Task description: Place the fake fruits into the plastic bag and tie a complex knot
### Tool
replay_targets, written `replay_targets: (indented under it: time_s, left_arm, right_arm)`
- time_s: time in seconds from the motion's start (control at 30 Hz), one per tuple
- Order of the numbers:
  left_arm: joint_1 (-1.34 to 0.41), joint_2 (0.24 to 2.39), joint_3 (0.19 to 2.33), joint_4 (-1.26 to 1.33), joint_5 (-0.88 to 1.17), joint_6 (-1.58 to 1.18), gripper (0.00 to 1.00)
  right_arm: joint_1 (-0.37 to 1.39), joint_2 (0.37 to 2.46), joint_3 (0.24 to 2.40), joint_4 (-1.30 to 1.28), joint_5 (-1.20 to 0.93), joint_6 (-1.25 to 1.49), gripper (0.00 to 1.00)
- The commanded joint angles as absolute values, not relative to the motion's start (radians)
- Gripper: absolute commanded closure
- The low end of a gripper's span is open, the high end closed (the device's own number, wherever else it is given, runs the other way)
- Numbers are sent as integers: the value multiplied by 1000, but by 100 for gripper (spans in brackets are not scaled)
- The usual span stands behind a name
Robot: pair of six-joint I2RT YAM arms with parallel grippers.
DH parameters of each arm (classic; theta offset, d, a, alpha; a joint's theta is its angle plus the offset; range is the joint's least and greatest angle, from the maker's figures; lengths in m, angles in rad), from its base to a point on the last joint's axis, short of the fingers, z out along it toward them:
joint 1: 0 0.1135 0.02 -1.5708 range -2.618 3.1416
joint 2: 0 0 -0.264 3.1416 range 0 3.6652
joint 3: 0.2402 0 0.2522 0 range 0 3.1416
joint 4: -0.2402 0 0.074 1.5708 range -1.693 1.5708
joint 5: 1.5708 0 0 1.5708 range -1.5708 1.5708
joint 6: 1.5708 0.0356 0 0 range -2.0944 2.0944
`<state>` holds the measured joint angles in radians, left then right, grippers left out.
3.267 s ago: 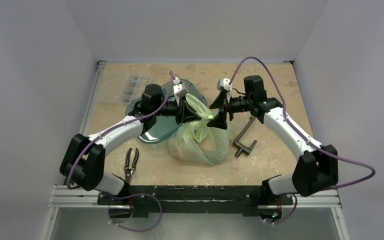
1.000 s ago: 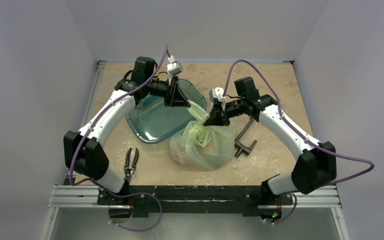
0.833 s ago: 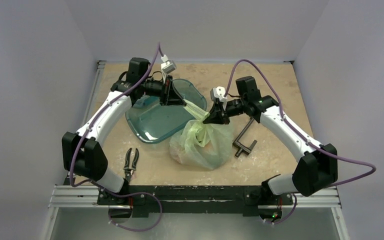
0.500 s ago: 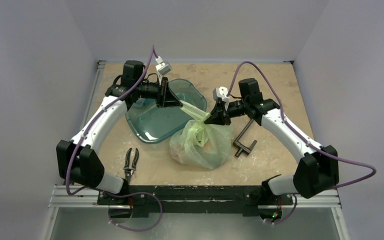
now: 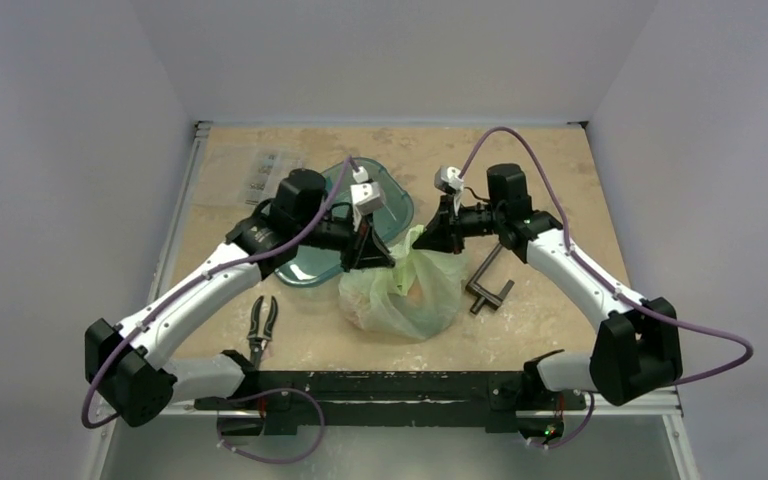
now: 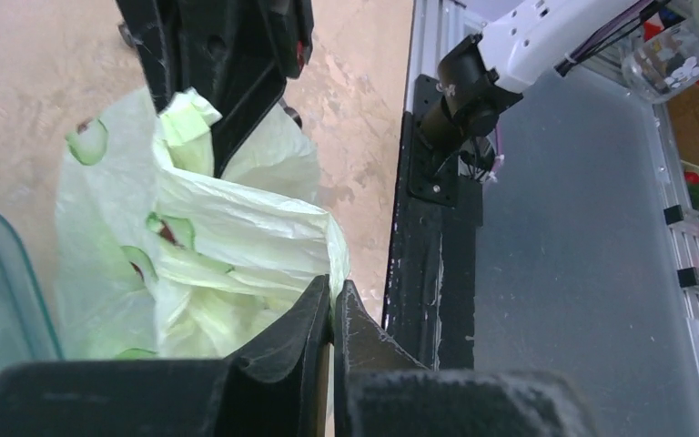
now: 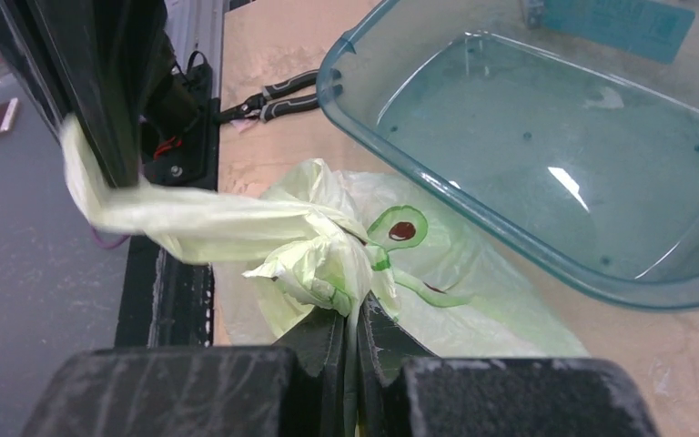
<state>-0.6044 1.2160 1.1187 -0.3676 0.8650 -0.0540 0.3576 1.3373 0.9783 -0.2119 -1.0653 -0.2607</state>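
Note:
The pale green plastic bag (image 5: 405, 290) sits bulging at the table's middle, with an orange fruit dimly showing through its wall; the other fruits are hidden inside. Its top is twisted into a knot (image 7: 323, 259). My left gripper (image 5: 378, 262) is shut on one bag handle (image 6: 237, 228) at the bag's left top. My right gripper (image 5: 422, 240) is shut on the other handle right at the knot (image 7: 350, 319). The handle in my left gripper shows in the right wrist view as a stretched strip (image 7: 191, 214).
A teal plastic tub (image 5: 305, 262) lies left of the bag, partly under my left arm. Pliers (image 5: 261, 322) lie near the front left. A dark metal clamp (image 5: 487, 277) lies right of the bag. A clear printed packet (image 5: 260, 172) lies at the back left.
My left gripper has swung from the back left, over the tub, forward and right to the bag's left top, taking its handle along. My right gripper has shifted slightly back at the knot.

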Motion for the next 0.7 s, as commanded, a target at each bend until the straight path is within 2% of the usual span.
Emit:
replay_targets:
  time_s: [0.0, 0.17, 0.4, 0.47, 0.67]
  left_arm:
    - [-722, 1263, 1064, -287, 702, -91, 100]
    - [-899, 1358, 1048, -273, 340, -38, 100]
    - [-889, 1345, 887, -90, -100, 32, 100]
    - [-863, 1343, 868, -44, -127, 19, 100]
    - [-807, 1355, 855, 102, 110, -83, 100]
  right_arm:
    - [357, 1288, 946, -129, -1031, -122, 100]
    - [357, 1257, 924, -75, -1015, -25, 100]
    - [320, 1193, 865, -86, -1018, 92, 100]
    - [318, 1173, 833, -68, -1024, 134, 100]
    - [319, 1137, 711, 112, -1005, 342, 100]
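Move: The left gripper, still pinching the pulled-out tail of the plastic bag, has the bunched bag neck about 6 cm ahead, 3 cm to its right and 9 cm below. The neck hangs just off the right gripper's closed fingertips, some 2 cm to their left and 3 cm lower. From the left hand, the full bag's body is roughly 20 cm below, 2 cm ahead and 3 cm right; the teal bin's middle lies about 21 cm ahead, 14 cm left and 22 cm down. Keep the bag tail pinched and bring the left gripper down about 13 cm on the near side of the bag neck, easing right and slightly back at first, then sweep it some 9 cm forward and a little left, low past the neck, turning counter-clockwise roughly 25 degrees. Meanwhile hold the neck shut in the right gripper, letting it ease back, right and down a few centimetres while its wrist turns. ##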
